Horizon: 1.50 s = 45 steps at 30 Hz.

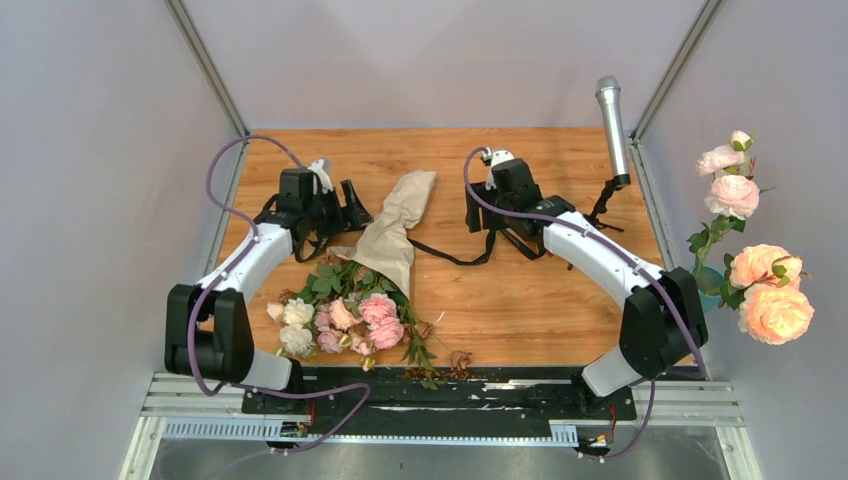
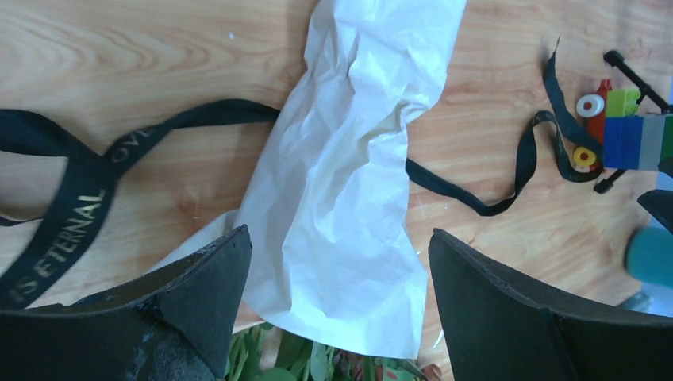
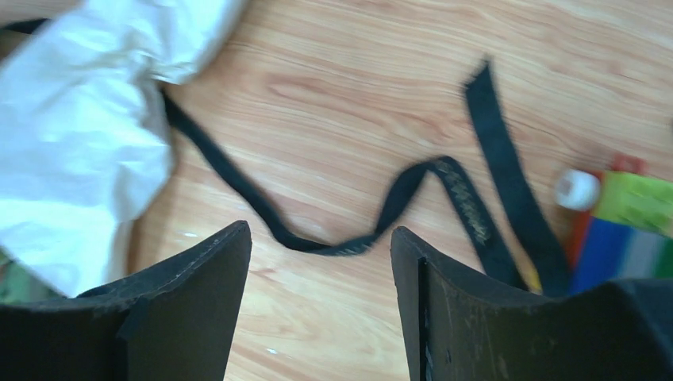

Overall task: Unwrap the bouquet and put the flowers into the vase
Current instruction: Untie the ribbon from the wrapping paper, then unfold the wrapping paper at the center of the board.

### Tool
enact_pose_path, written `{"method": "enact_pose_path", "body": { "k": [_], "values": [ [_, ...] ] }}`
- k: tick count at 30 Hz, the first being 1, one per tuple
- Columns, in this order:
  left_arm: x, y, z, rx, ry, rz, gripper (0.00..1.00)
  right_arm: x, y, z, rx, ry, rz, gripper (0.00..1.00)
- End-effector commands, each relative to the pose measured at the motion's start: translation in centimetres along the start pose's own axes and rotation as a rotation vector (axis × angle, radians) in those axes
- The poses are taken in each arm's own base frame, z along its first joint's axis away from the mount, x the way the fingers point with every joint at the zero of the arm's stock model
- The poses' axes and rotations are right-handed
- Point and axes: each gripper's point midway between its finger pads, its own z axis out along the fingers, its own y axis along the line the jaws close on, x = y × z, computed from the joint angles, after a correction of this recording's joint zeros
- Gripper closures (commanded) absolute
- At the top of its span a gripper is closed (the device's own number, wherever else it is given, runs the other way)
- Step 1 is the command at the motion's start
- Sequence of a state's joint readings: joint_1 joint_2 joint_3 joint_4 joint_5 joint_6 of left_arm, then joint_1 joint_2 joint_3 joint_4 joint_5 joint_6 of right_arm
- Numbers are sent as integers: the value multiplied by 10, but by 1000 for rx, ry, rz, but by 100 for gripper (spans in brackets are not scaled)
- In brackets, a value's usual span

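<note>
The bouquet lies left of the middle of the table. Its tan kraft paper [image 1: 395, 225] [image 2: 349, 198] is loose around the stems. The flowers [image 1: 345, 315], small pink and cream roses, fan out toward the near edge. The black ribbon [image 1: 452, 258] [image 2: 87, 198] [image 3: 373, 222] lies untied on the wood. My left gripper [image 1: 355, 205] [image 2: 339, 234] is open and hovers over the paper's lower end. My right gripper [image 1: 472, 215] [image 3: 319, 230] is partly open above the ribbon. The teal vase [image 1: 711, 281] [image 2: 652, 255] stands at the right edge, mostly hidden.
A silver microphone [image 1: 612, 120] on a black stand rises at the back right. Large peach-orange roses [image 1: 775, 300] stand beyond the table's right edge by the vase. Coloured toy blocks [image 2: 627, 135] [image 3: 631, 222] lie near the ribbon's end. Dried bits [image 1: 455, 362] litter the near edge.
</note>
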State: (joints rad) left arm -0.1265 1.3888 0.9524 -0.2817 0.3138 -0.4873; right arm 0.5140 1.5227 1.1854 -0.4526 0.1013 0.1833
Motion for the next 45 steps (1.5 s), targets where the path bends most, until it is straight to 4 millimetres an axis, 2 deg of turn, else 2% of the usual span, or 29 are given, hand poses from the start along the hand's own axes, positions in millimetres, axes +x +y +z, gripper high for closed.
{"method": "enact_pose_path", "body": {
  "k": [1, 6, 8, 13, 16, 21, 28, 31, 33, 35, 37, 41, 45],
  "values": [
    [12, -9, 19, 87, 52, -60, 11, -24, 61, 10, -295, -34, 114, 34],
    [23, 1, 27, 64, 71, -70, 11, -35, 93, 39, -424, 3, 199, 35],
    [30, 5, 30, 54, 86, -74, 14, -36, 101, 56, -459, 24, 225, 35],
    [41, 6, 36, 79, 116, -91, 33, -45, 117, 88, -509, 43, 283, 35],
    [45, 6, 39, 89, 120, -104, 37, -48, 120, 108, -503, 55, 322, 37],
    [48, 12, 41, 58, 133, -93, 43, -39, 113, 141, -445, 79, 372, 40],
    [55, 17, 43, 50, 160, -82, 57, -39, 113, 166, -433, 91, 405, 43],
    [58, 20, 45, 42, 174, -77, 69, -41, 111, 175, -430, 80, 415, 51],
    [60, 21, 46, 39, 180, -74, 77, -43, 109, 180, -425, 74, 425, 63],
    [60, 20, 45, 42, 179, -67, 91, -45, 106, 186, -411, 65, 430, 75],
    [57, 15, 43, 70, 165, -44, 100, -45, 102, 192, -398, 59, 434, 85],
    [45, -7, 36, 149, 118, 30, 100, -48, 97, 200, -389, 47, 431, 100],
    [35, -26, 29, 203, 94, 99, 100, -54, 95, 204, -386, 28, 417, 100]
  ]
}}
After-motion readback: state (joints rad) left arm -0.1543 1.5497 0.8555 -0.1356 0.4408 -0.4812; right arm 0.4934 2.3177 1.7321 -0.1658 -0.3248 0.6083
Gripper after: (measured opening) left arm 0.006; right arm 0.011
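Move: The left hand hangs over the wrapping paper's near left edge, about 2 cm back and 2 cm to the right of it, some 8 cm below. The paper's upper right edge is about 11 cm ahead of the right hand, 15 cm left and 11 cm below. The ribbon's right tail lies under the right hand, roughly 2 cm left and 12 cm down; its left tail is 7 cm left of the left hand, 12 cm below. The flowers are 17 cm straight back from the left hand, 9 cm lower. Lower the left gripper nearly 8 cm onto the near left edge of the paper, close it there to pinch a fold, then ease up slightly. Meanwhile sweep the open right gripper left over the ribbon tail, then increasingly forward and down, about 15 cm left and 12 cm forward in all, swinging its fingertips some 30 degrees to point leftward, and shut it on the paper's upper right edge. ##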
